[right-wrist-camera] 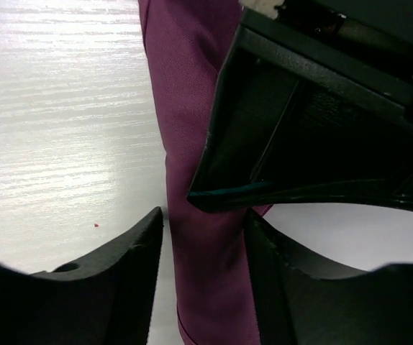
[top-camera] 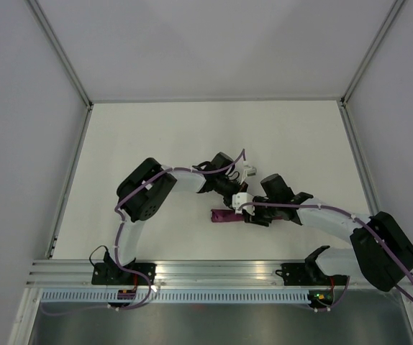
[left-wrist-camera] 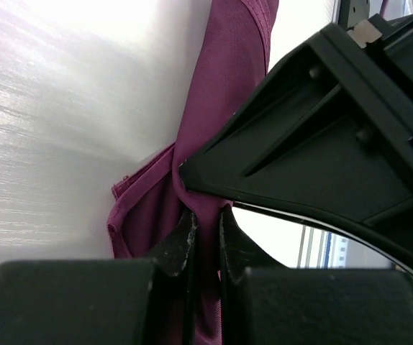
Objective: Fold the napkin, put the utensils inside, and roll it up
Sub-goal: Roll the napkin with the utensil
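Note:
The magenta napkin [top-camera: 223, 215] lies at the table's middle as a narrow roll. In the left wrist view the napkin [left-wrist-camera: 224, 86] runs away from my fingers, and my left gripper [left-wrist-camera: 206, 217] is shut on a fold of it. From the right wrist view the napkin [right-wrist-camera: 192, 115] passes between the fingers of my right gripper [right-wrist-camera: 203, 215], which straddles the roll. One finger touches the roll and a sliver of table shows at the other. The two grippers meet over the roll, left gripper [top-camera: 238, 203] and right gripper [top-camera: 252, 215]. The utensils are hidden.
The white table [top-camera: 156, 144] is walled by grey panels on three sides, with metal posts at the back corners. An aluminium rail [top-camera: 206, 270] carrying both arm bases runs along the near edge. Each wrist view is partly blocked by the other arm's black gripper body [left-wrist-camera: 329, 144].

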Controlling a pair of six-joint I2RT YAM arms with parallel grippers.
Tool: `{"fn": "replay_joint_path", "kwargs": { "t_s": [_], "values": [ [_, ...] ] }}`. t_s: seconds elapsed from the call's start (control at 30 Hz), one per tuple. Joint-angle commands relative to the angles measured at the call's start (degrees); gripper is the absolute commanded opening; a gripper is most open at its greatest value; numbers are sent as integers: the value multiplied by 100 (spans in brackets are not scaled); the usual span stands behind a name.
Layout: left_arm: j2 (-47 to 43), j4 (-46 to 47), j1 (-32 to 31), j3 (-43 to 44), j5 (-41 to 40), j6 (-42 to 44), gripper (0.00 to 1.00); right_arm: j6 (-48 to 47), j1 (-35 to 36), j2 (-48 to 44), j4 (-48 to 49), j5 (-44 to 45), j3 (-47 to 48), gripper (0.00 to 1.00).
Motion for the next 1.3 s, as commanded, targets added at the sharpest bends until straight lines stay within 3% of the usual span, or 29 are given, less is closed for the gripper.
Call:
{"fn": "replay_joint_path", "kwargs": {
  "t_s": [0.0,0.1,0.13,0.2,0.33,0.6,0.73,0.97,1.1,1.13,1.27],
  "values": [
    [575,-1005,-36,-296,-872,-63,7,4,43,129,110,114,-12,52],
    [540,-926,-27,-313,-864,-125,13,-31,52,288,5,114,49,34],
    [453,-821,-19,-348,-916,-168,20,-49,52,366,-56,79,76,26],
    [339,-689,77,-410,-978,-291,32,-136,52,419,-232,61,137,20],
    [-109,-320,192,-533,-794,-415,46,-268,52,542,-574,61,216,8],
    [-1023,-276,420,-541,-1039,-406,51,-391,43,937,-1102,-141,515,4],
    [-1559,-91,561,-901,-1678,-406,51,-488,26,1193,-1558,-264,822,3],
    [-3141,1349,948,-2263,-2795,-380,52,-769,-124,1755,-2253,-554,1367,2],
    [-4098,2412,948,-3447,-3674,-555,51,-980,-317,2290,-2841,-791,1771,2],
    [-4483,2962,957,-3651,-3807,-573,51,-1041,-352,2405,-2956,-861,1955,2],
    [-5179,3749,756,-4373,-4159,-416,51,-1200,-484,3019,-3405,-967,2431,2]
  ]
}}
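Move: The left fingers are shut on the rolled napkin, whose middle is about 1 cm right of them, 1 cm nearer the bases and 1 cm lower; its left end is roughly 11 cm to their left. From the open right fingers straddling the roll, that middle lies about 2 cm left, level fore and aft and 1 cm down. A loose corner sticks out about 2 cm ahead and 3 cm left of the right fingers. The right fingers close across the rolled napkin and pinch it between their tips, staying low while the hand eases about 1 cm left and slightly forward, turning a little counter-clockwise and tipping some 20 degrees so the fingertips swing back towards the bases. The left fingers open and let go of the roll just beside them, then the hand pulls away left, up and forward, some 14 cm left and 10 cm up, swinging about 50 degrees counter-clockwise so that it ends pointing right and forward. ##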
